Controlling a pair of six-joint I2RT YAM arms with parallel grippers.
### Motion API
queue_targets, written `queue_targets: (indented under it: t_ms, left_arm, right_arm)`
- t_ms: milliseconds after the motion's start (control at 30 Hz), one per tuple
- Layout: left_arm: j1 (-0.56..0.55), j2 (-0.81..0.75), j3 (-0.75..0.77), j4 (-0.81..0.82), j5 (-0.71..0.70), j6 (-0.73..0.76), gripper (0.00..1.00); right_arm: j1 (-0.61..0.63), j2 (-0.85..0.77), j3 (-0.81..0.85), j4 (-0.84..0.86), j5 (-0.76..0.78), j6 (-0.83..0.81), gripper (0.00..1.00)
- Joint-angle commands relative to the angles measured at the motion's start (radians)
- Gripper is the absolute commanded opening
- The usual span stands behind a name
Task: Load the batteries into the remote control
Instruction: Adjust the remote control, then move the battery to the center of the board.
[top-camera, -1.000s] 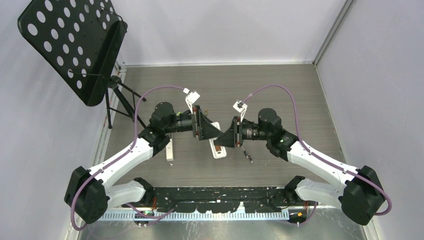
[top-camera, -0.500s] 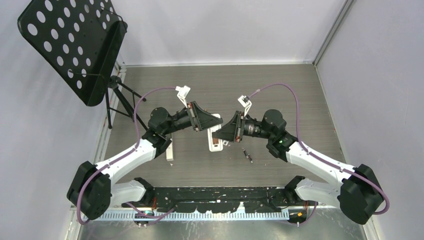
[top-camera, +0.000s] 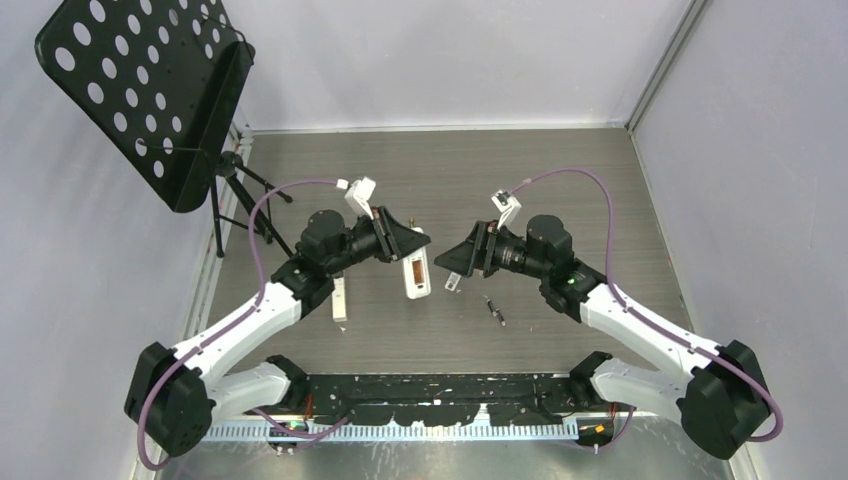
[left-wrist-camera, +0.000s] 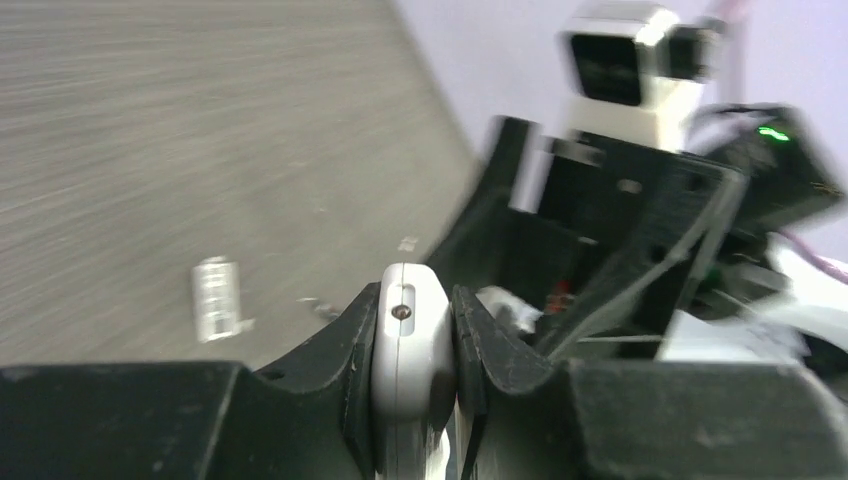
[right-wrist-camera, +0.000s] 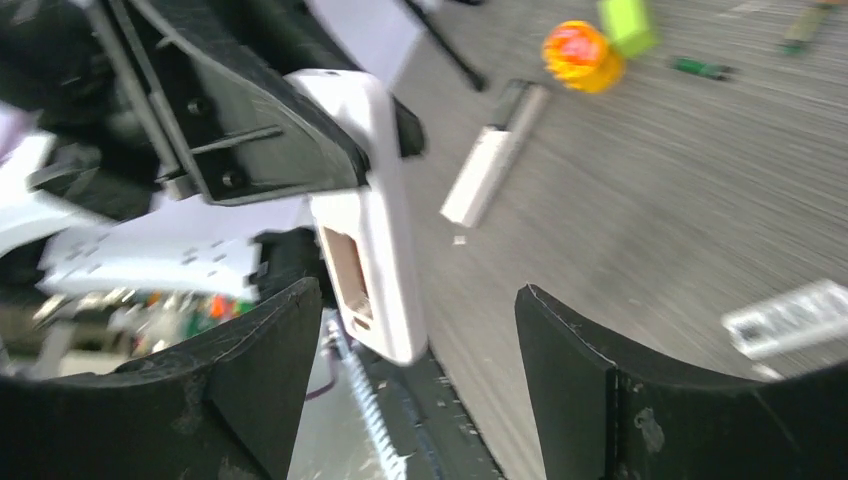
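My left gripper (top-camera: 412, 250) is shut on the white remote control (top-camera: 416, 275) and holds it above the table. Its open brownish battery compartment faces up. In the left wrist view the remote's end (left-wrist-camera: 410, 340) sits pinched between both fingers. My right gripper (top-camera: 452, 264) stands open just right of the remote, not touching it. In the right wrist view the remote (right-wrist-camera: 370, 240) hangs ahead of the wide-apart jaws (right-wrist-camera: 420, 370). One of the batteries (top-camera: 494, 309) lies on the table under the right arm. Two more dark batteries (right-wrist-camera: 703, 68) (right-wrist-camera: 805, 25) lie further off.
A second white remote (top-camera: 341, 299) lies on the table under the left arm. A small white ribbed piece (right-wrist-camera: 790, 318) lies near my right gripper. An orange-and-green toy (right-wrist-camera: 590, 45) sits beyond. A black music stand (top-camera: 150, 90) stands at the back left.
My right gripper has let go of the remote, opened wide and moved slightly toward the back of the table. My left gripper has shut on the remote and carried it slightly left.
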Motion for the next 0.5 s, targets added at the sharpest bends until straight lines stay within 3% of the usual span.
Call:
queue_targets:
  t_ms: [0, 100, 200, 467]
  left_arm:
    - [0.009, -0.071, 0.06, -0.415, -0.4, 0.24, 0.0]
    - [0.009, -0.085, 0.044, -0.433, -0.433, 0.278, 0.0]
    - [0.009, -0.09, 0.021, -0.398, -0.424, 0.278, 0.0]
    - [0.009, -0.038, 0.013, -0.353, -0.377, 0.28, 0.0]
  right_arm:
    - [-0.002, -0.042, 0.108, -0.437, 0.412, -0.157, 0.75]
    - [-0.002, 0.029, 0.166, -0.709, 0.676, -0.167, 0.58]
    - [0.002, 0.116, 0.184, -0.83, 0.745, -0.175, 0.45]
    - [0.077, 0.199, 0.179, -0.889, 0.784, -0.189, 0.49]
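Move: The two black batteries, the nearest loose things to the right hand's way, lie about 12 cm to its right, scarcely ahead and some 25 cm below; the battery cover lies about 10 cm ahead, 1 cm to the right and equally low. From the left hand, which already grips the remote, those batteries are about 17 cm right, 3 cm back and 28 cm down. At that depth, the green battery is 16 cm ahead and 9 cm left of it, the white stick 23 cm left and 1 cm back. The right hand, already clear of the remote, sinks some 16 cm and swings about 11 cm right towards the two black batteries, bowing forward first and then coming partly back, while its nearly level fingers tip steeply down, turn clockwise towards forward and close partway on nothing. The left hand keeps its pinch on the remote and carries it away from the right hand, down and to the left with a little forward, its fingers dipping and turning counter-clockwise until it eases to a stop. ##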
